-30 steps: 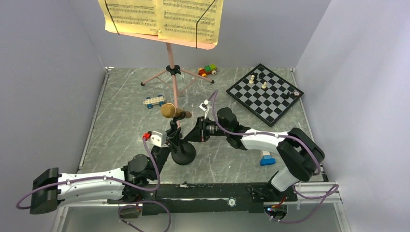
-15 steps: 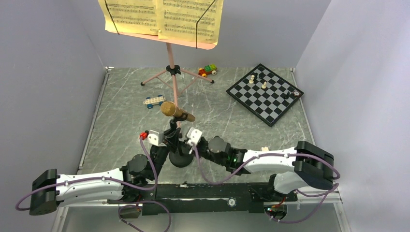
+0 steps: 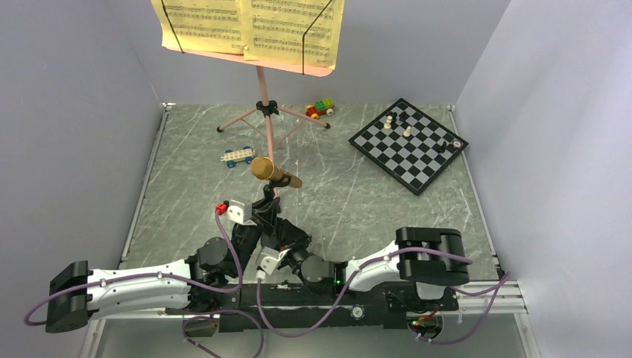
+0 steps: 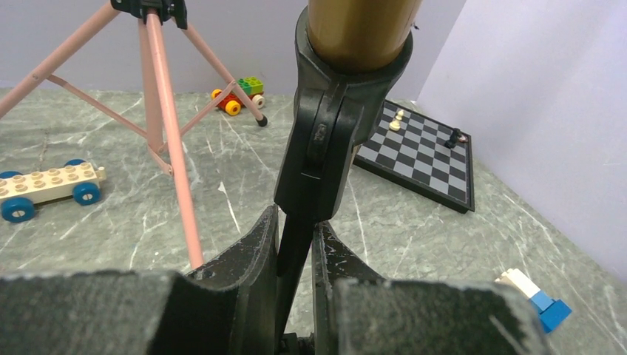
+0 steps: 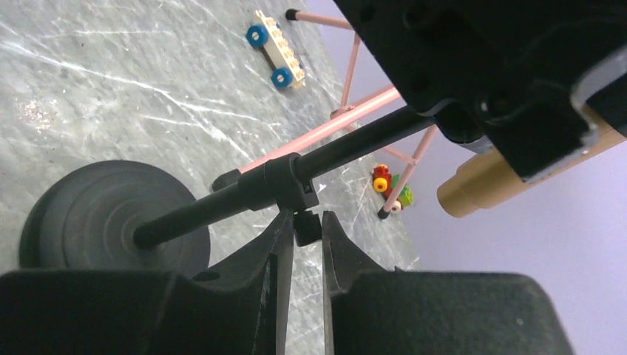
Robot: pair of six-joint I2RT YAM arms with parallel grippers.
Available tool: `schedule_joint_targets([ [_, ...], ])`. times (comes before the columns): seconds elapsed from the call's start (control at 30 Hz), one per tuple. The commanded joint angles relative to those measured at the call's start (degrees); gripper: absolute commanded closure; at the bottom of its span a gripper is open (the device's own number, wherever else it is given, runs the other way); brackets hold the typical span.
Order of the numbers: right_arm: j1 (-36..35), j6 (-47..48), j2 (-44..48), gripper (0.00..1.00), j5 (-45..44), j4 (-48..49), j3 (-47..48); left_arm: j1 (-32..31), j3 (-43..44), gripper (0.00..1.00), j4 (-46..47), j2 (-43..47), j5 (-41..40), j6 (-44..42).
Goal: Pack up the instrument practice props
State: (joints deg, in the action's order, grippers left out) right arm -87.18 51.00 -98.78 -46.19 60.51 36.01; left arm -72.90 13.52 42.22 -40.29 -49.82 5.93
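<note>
The black mic stand (image 3: 266,203) rises from its round base (image 5: 89,214) near the front of the table, with the gold-brown microphone (image 3: 262,169) clipped on top. My left gripper (image 4: 294,222) is shut on the thin pole (image 4: 296,255) just under the clip. My right gripper (image 5: 306,218) comes in low from the near side and is shut on the small knob (image 5: 307,229) of the pole's collar. Behind stands the pink music stand (image 3: 262,97), holding the yellow sheet-music pages (image 3: 253,26).
A chessboard (image 3: 410,144) with a few pieces lies at the back right. A beige toy car (image 3: 237,156) sits left of the tripod and a colourful one (image 3: 320,109) behind it. A blue and white brick (image 4: 543,299) lies at the front right. Grey walls enclose the table.
My right arm has turned its gripper well round, almost on the spot beside the mic stand, and its jaws now hold the collar knob. The left gripper has stayed on the pole.
</note>
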Motion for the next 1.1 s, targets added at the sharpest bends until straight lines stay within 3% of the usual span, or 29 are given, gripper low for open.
schedule_joint_targets([
  [0.0, -0.1, -3.8, 2.9, 0.97, -3.6, -10.4, 0.6, -1.3, -2.7, 1.00, -7.6, -1.1, 2.7, 7.5],
  [0.07, -0.1, -12.7, 8.9, 0.67, 0.2, -18.7, 1.8, -1.2, -2.7, 1.00, -7.8, -0.5, 2.4, 7.1],
  [0.13, 0.3, -20.0, 14.2, 0.45, 3.5, -25.3, 2.9, -1.3, -2.8, 1.00, -7.8, 0.0, 2.2, 6.6],
  [0.2, 0.8, -25.7, 18.6, 0.33, 6.1, -29.7, 3.8, -1.3, -2.7, 1.00, -7.8, 0.3, 2.0, 6.2],
  [0.3, 1.6, -33.6, 24.1, 0.23, 7.9, -35.5, 4.9, -1.2, -2.8, 1.00, -7.5, 0.6, 2.2, 5.5],
  [0.4, 5.3, -45.5, 29.1, 0.18, 11.9, -45.2, 7.4, -1.3, -2.5, 1.00, -8.2, 0.6, 2.7, 5.1],
  [0.43, 8.3, -53.3, 30.4, 0.17, 16.0, -49.1, 8.5, -1.3, -2.2, 1.00, -8.9, 0.4, 2.8, 5.3],
  [0.5, 15.8, -63.1, 32.5, 0.18, 28.0, -54.2, 9.1, -1.3, -1.3, 1.00, -11.0, -0.2, 2.5, 5.9],
  [0.6, 26.9, -76.2, 34.5, 0.19, 46.4, -52.1, 5.5, -1.3, 2.1, 1.00, -18.9, -3.1, 1.4, 8.0],
  [0.8, 35.2, -84.2, 29.9, 0.19, 66.2, -47.8, 4.1, -1.3, 0.8, 1.00, -20.1, -6.0, 2.7, 13.3],
  [1.07, 38.3, -91.4, 18.0, 0.19, 78.6, -39.7, 4.0, -2.2, -0.3, 1.00, -21.0, -4.7, 2.2, 15.6],
])
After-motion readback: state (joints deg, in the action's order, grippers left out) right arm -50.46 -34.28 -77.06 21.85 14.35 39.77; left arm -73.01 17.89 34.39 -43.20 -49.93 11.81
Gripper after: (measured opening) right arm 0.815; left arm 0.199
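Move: My right fingertips are shut on the knob on the stand's collar. The pole is roughly 2 cm ahead and 1 cm left of that hand, the round base about 13 cm beneath it and 2 cm ahead, 1 cm left; the microphone is some 17 cm up and 6 cm ahead, level left-right. From my left hand, which grips the pole under the mic clip, the knob is around 9 cm below and 3 cm back, level left-right. I let the knob go with my right hand, opening wide as I lift about 8 cm and swing forward and right, clear of the stand. Then I come back left and down beside the knob, having rolled the hand roughly 90 degrees, top going forward, fingers still open for a fresh grip. My left hand keeps its pinch on the pole, easing barely 1.5 cm right late on. ##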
